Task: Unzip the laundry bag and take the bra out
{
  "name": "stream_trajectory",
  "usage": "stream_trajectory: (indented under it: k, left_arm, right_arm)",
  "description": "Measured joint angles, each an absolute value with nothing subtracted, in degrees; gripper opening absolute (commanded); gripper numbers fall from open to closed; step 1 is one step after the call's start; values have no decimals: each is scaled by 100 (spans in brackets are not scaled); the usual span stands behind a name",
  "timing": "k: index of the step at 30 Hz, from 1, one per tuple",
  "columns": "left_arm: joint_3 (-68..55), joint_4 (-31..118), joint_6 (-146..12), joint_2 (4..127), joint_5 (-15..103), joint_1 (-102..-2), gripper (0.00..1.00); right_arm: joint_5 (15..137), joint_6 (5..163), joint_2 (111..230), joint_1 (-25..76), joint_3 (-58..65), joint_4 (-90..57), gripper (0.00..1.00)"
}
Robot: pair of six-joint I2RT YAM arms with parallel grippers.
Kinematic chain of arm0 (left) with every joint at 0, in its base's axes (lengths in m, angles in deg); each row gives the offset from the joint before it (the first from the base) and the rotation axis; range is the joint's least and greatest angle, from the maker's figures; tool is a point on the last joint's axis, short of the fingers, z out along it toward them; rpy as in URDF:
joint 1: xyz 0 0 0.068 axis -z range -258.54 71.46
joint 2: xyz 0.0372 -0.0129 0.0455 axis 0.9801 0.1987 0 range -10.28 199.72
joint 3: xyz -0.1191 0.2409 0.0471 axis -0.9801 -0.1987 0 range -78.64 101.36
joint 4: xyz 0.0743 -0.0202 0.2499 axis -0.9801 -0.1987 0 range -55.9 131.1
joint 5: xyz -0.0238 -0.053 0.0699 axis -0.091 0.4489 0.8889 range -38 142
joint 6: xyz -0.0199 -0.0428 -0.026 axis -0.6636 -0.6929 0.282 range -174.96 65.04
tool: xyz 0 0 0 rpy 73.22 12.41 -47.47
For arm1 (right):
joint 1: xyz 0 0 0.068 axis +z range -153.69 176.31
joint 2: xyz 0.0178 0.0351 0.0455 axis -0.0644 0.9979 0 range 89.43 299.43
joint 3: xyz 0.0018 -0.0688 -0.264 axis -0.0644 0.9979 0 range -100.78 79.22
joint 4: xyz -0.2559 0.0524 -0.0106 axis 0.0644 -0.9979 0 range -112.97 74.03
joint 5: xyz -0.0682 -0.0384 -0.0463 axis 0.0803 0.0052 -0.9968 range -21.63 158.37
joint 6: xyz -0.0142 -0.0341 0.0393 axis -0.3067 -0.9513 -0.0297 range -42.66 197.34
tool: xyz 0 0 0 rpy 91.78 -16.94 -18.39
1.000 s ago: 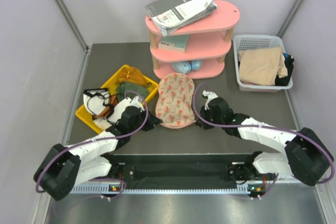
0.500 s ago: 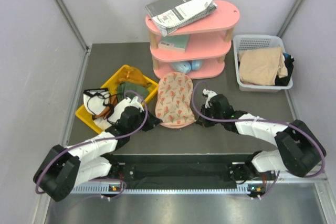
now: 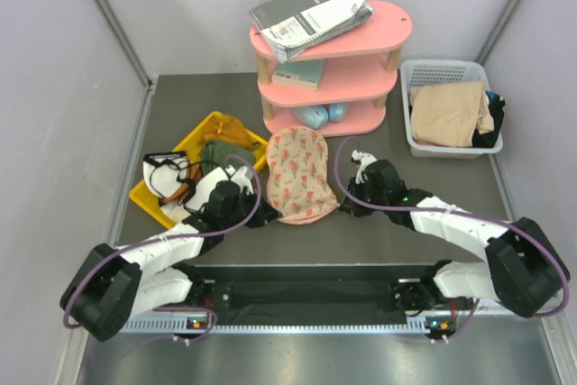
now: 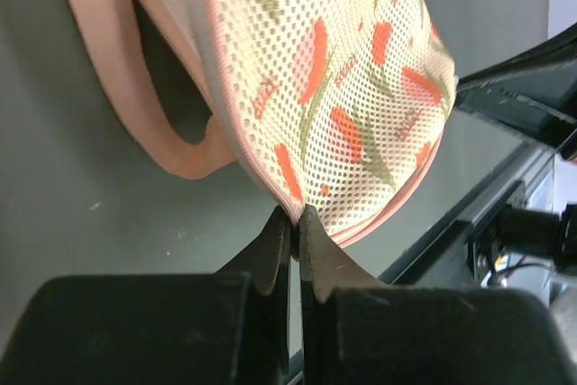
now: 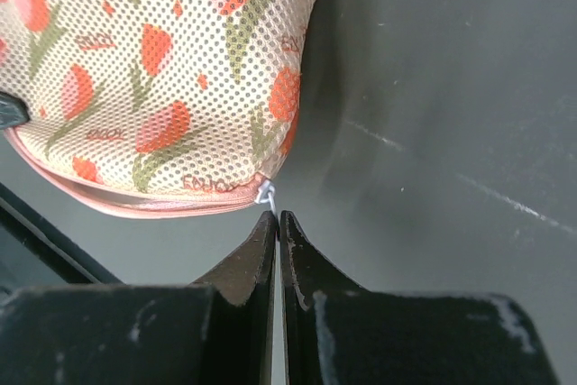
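Note:
The laundry bag (image 3: 299, 173) lies at the table's middle, a cream mesh pouch with red-and-green print and pink trim. My left gripper (image 3: 262, 217) sits at its near-left edge. In the left wrist view this left gripper (image 4: 296, 215) is shut on the pink trim of the laundry bag (image 4: 347, 87), with the pink strap (image 4: 135, 87) looping to the left. My right gripper (image 3: 341, 208) is at the near-right edge. Seen from the right wrist, the right gripper (image 5: 277, 217) is shut on the small silver zipper pull (image 5: 267, 194) of the laundry bag (image 5: 162, 69). The bra is hidden.
A yellow bin (image 3: 154, 197) with olive cloth and cables stands left of the bag. Behind it is a pink three-tier shelf (image 3: 379, 29) carrying books. A white lattice basket (image 3: 442, 69) with beige cloth sits at the back right.
The bag has turned a little, its far end swinging left. The right wrist shifted slightly right and the left arm slightly towards the bag. Both grippers stay shut.

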State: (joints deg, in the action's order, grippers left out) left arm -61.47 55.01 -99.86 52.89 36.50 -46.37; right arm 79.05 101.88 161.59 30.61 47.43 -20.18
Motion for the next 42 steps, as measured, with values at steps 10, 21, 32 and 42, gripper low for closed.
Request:
stream_trajectory:
  k: [10,21,32,42]
  left_arm:
    - [-5933,5330,-9481,5337,3081,-4397,0]
    - [-5837,5020,-9379,5331,3110,-3936,0]
    - [-5791,4629,-9326,5090,3156,-3818,67]
    - [-4873,3055,-8791,4701,3999,-3824,99]
  right_arm:
    - [7901,10277,15341,3050,4937,-2717,0]
    - [7966,10572,14782,3059,5261,-3192,0]
    - [7931,10809,14380,3151,5263,-3614,29]
    - [7142,10605,14342,3158,4555,-4798,66]
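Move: The left hand already grips the laundry bag's near-left edge, the right its zipper pull at the near-right corner. The bag's middle lies about 8 cm ahead of the left hand, 5 to its right and 4 below. From the right hand it is 6 cm ahead, 9 to the left, 3 below. The yellow bin is some 16 cm left of the left hand and 9 ahead; the pink shelf stands about 19 cm ahead of the right hand, 3 to its left. Back towards the table's front edge and a little to the right, both hands travel together about 5 cm, still shut on the bag's edge and zipper pull, dragging the bag; the left wrist turns some 15 degrees clockwise. Then both sets of fingers open and let go, the right hand sliding a bit farther right, and both lift at the end, the left easing forward. ##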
